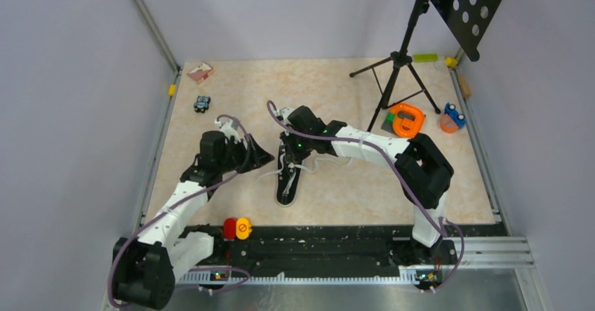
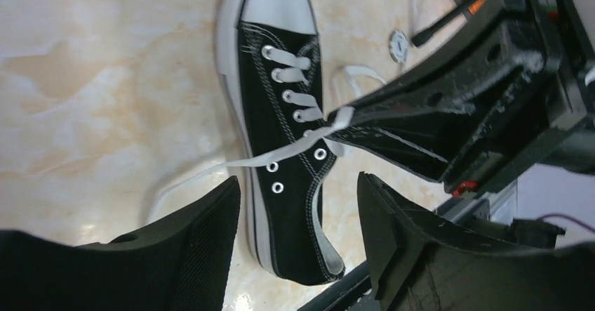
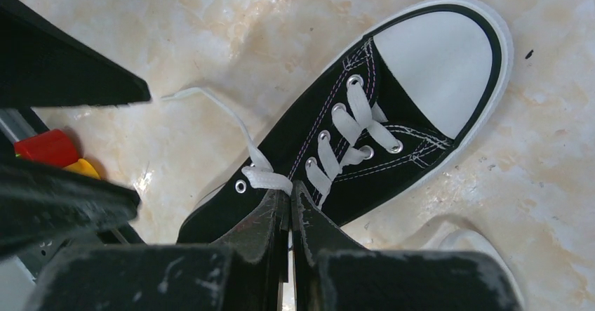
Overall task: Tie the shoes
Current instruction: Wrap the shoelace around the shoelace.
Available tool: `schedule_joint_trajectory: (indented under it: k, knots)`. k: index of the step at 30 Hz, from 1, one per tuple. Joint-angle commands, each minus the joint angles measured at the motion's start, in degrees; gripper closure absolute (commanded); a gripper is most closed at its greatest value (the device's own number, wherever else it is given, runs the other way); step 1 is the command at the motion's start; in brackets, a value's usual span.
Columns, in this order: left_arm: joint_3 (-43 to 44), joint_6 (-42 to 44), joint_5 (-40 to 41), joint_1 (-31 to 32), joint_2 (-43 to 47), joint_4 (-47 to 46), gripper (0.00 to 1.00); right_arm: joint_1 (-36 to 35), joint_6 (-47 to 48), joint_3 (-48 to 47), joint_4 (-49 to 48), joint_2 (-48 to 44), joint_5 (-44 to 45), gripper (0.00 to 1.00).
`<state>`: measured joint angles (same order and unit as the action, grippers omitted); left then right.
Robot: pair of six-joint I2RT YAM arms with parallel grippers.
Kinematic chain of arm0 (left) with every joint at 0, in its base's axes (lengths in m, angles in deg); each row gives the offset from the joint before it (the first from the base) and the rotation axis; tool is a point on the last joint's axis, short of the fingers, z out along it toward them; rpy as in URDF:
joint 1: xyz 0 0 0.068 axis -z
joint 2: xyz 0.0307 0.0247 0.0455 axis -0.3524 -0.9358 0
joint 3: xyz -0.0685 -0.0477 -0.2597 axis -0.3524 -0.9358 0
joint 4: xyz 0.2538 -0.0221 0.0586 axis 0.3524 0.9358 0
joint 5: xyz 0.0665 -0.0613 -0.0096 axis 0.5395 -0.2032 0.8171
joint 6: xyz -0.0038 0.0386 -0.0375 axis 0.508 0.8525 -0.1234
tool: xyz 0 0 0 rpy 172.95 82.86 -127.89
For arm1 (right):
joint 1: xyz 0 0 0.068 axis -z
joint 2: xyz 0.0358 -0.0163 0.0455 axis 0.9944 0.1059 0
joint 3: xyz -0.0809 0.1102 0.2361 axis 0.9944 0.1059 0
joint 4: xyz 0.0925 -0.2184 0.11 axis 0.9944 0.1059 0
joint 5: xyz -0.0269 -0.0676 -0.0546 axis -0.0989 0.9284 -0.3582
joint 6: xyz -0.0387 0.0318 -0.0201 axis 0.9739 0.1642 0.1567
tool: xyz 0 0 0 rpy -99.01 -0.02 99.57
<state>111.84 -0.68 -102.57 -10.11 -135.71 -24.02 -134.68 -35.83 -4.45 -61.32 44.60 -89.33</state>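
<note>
The shoe (image 1: pixel 287 184) is one black sneaker with a white toe cap, lying on the marble-patterned table between the arms. My right gripper (image 3: pixel 290 189) is shut on a white lace (image 3: pixel 267 179) over the upper eyelets. In the left wrist view the shoe (image 2: pixel 281 114) fills the middle, and the right gripper (image 2: pixel 338 118) holds the lace (image 2: pixel 252 161) stretched across the shoe toward the left. My left gripper (image 2: pixel 298 179) hangs open beside the shoe with nothing between its fingers. From above, the left gripper (image 1: pixel 261 158) is just left of the shoe and the right gripper (image 1: pixel 289 148) is over it.
A black tripod (image 1: pixel 396 65) with a perforated plate (image 1: pixel 470 9) stands at the back right. Near its feet lie an orange tool (image 1: pixel 407 119) and a blue-orange toy (image 1: pixel 453 117). A small toy car (image 1: pixel 202 103) and a pink block (image 1: pixel 200 72) sit back left. Red and yellow buttons (image 1: pixel 237 228) are on the near rail.
</note>
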Motion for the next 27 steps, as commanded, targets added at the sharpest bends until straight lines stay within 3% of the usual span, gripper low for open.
schedule_joint_trajectory:
  k: [1, 10, 27]
  knots:
    - [-5.06, 0.63, -2.39, 4.73, 0.26, -18.49, 0.35, 0.49, 0.34, -2.10, -0.95, -0.66, -0.76, 1.00]
    - [-5.91, 4.85, -0.56, 6.73, -4.85, -23.12, 0.55, 0.53, -0.72, -2.30, -2.15, -0.62, -1.81, 1.00]
    - [-4.45, 6.06, -0.21, 8.85, -13.33, -26.79, 0.57, 0.81, -1.33, -2.40, -2.54, -0.89, -2.50, 1.00]
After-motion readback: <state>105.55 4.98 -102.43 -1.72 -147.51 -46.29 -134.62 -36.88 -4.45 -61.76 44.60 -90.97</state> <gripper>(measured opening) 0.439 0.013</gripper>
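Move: The shoelace strand that sticks out of the right fingers lies about 6 cm to the left hand's right, 1 cm ahead and 5 cm below. The middle of the shoe under it is also about 6 cm right and 1 cm ahead, some 9 cm down. The strand's loose end rests on the table about 3 cm left and 12 cm below. From the right hand, the strand aimed at is just 1 cm to its left, level with its fingertips. The shoelace stays pinched in the shut right fingers, held almost still over the shoe, while the left hand comes in to it, going right about 4.5 cm and then mostly down about 4 cm. Its open fingers narrow by about a third and turn some 10 degrees clockwise, ending on either side of the strand close to the right fingertips, not yet shut on it. ##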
